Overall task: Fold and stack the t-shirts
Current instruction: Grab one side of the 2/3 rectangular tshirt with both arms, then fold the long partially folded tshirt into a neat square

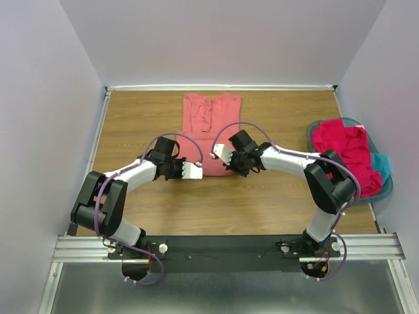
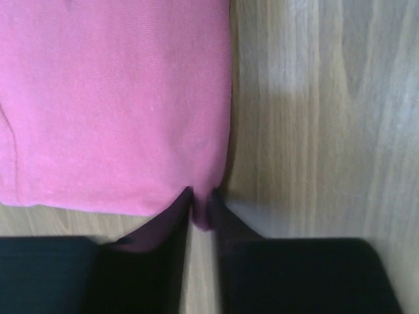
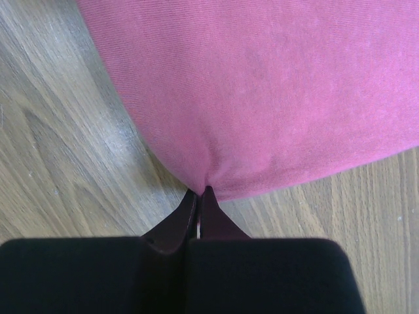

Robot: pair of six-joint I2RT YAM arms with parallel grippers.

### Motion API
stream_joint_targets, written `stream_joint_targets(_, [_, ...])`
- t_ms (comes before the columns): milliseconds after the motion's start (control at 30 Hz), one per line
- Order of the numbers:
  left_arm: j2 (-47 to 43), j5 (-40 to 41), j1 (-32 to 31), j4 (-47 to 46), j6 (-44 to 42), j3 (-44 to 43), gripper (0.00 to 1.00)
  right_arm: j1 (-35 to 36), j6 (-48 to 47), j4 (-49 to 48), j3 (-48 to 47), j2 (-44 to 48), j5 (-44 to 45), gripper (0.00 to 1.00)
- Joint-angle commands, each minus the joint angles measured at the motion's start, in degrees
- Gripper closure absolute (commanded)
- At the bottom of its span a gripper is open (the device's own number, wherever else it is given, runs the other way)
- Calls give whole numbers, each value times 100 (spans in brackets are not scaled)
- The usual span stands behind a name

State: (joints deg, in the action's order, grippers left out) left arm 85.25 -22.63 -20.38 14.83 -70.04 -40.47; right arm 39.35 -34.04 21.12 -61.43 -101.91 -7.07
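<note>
A salmon-pink t-shirt (image 1: 211, 114) lies folded into a long strip at the back middle of the wooden table (image 1: 275, 196). Both grippers are at its near hem. My left gripper (image 1: 196, 171) is at the near left corner. In the left wrist view its fingers stand slightly apart (image 2: 201, 193), with the corner of the salmon-pink t-shirt (image 2: 111, 98) poking between the tips. My right gripper (image 1: 222, 159) is at the near right corner. In the right wrist view it is shut (image 3: 200, 191), and the hem of the salmon-pink t-shirt (image 3: 275, 98) puckers at its tips.
A round teal basket (image 1: 386, 186) stands at the right edge of the table. It holds a crumpled magenta-red t-shirt (image 1: 347, 154) and some teal cloth (image 1: 382, 163). Pale walls close in the table on three sides.
</note>
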Motion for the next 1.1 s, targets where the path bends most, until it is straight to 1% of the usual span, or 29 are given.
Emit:
stream_joint_targets(0, [141,163,-36,28,52,-75,88,-59,108,181,-27,-66,30,99])
stream_joint_targets(33, [106,145,-36,64,52,-119,97,-85,134,190,-53,-31,22,99])
stream_joint_targets(67, [45,128,-45,107,52,-145,100,-112,143,208,-79,-13,-5,99])
stream_joint_targets(133, [-175,31,-36,283,139,-250,100,-217,152,321,-202,48,-66,99])
stream_joint_targets(200, [-333,-83,-27,485,201,-531,100,-322,100,488,-369,110,-136,99])
stream_joint_targets(333, [-413,-197,-36,1021,394,-1181,100,-656,-216,1209,-931,136,-277,99])
stream_joint_targets(367, [-448,-232,-27,1109,429,-1270,100,-683,-269,1323,-1124,171,-286,100])
stream_joint_targets(433, [-492,-294,-27,1320,456,-1402,100,-701,-427,1578,-1204,250,-295,99])
stream_joint_targets(533, [-632,-373,-62,1645,448,-1543,100,-701,-516,1859,-1152,443,-417,100])
stream_joint_targets(600, [-781,-365,-124,1926,290,-1578,100,-692,-551,2052,-1108,557,-505,99])
stream_joint_targets(733, [-1212,-408,-343,2822,193,-1438,100,-675,-603,2957,-985,944,-1023,99])
stream_joint_targets(867, [-1949,-759,-659,3630,315,-1209,100,-350,-709,3783,-546,1796,-1358,100])
stream_joint_targets(933, [-2205,-856,-800,3816,455,-1165,100,-210,-683,4021,-397,2060,-1568,99])
stream_joint_targets(1033, [-2461,-1102,-897,4194,579,-1358,100,-191,-613,4486,-448,2272,-1832,99])
stream_joint_targets(1067, [-2470,-1138,-897,4273,631,-1576,100,-200,-543,4532,-562,2281,-1816,100])
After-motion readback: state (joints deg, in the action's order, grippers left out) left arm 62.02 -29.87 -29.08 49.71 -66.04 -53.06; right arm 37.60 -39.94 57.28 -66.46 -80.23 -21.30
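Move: The folded t-shirt's near-left corner lies right between the left hand's slightly open fingers, and its near-right corner is already pinched in the right hand, about 19 cm to the left hand's right and level with it. From the right hand, the middle of the shirt's far edge lies roughly 29 cm ahead and 9 cm to the left, and the table's near edge runs about 22 cm straight back. The left fingers shut on the t-shirt's near-left corner while the right keeps its pinch on the near-right one, then both hands lift the near edge together, easing some 4 cm forward as they go up. With both grips kept they swing back towards the table's near edge by about 13 cm while still rising gently and drifting a little right, the left wrist turning slightly clockwise and the right slightly counter-clockwise and tipping down. ##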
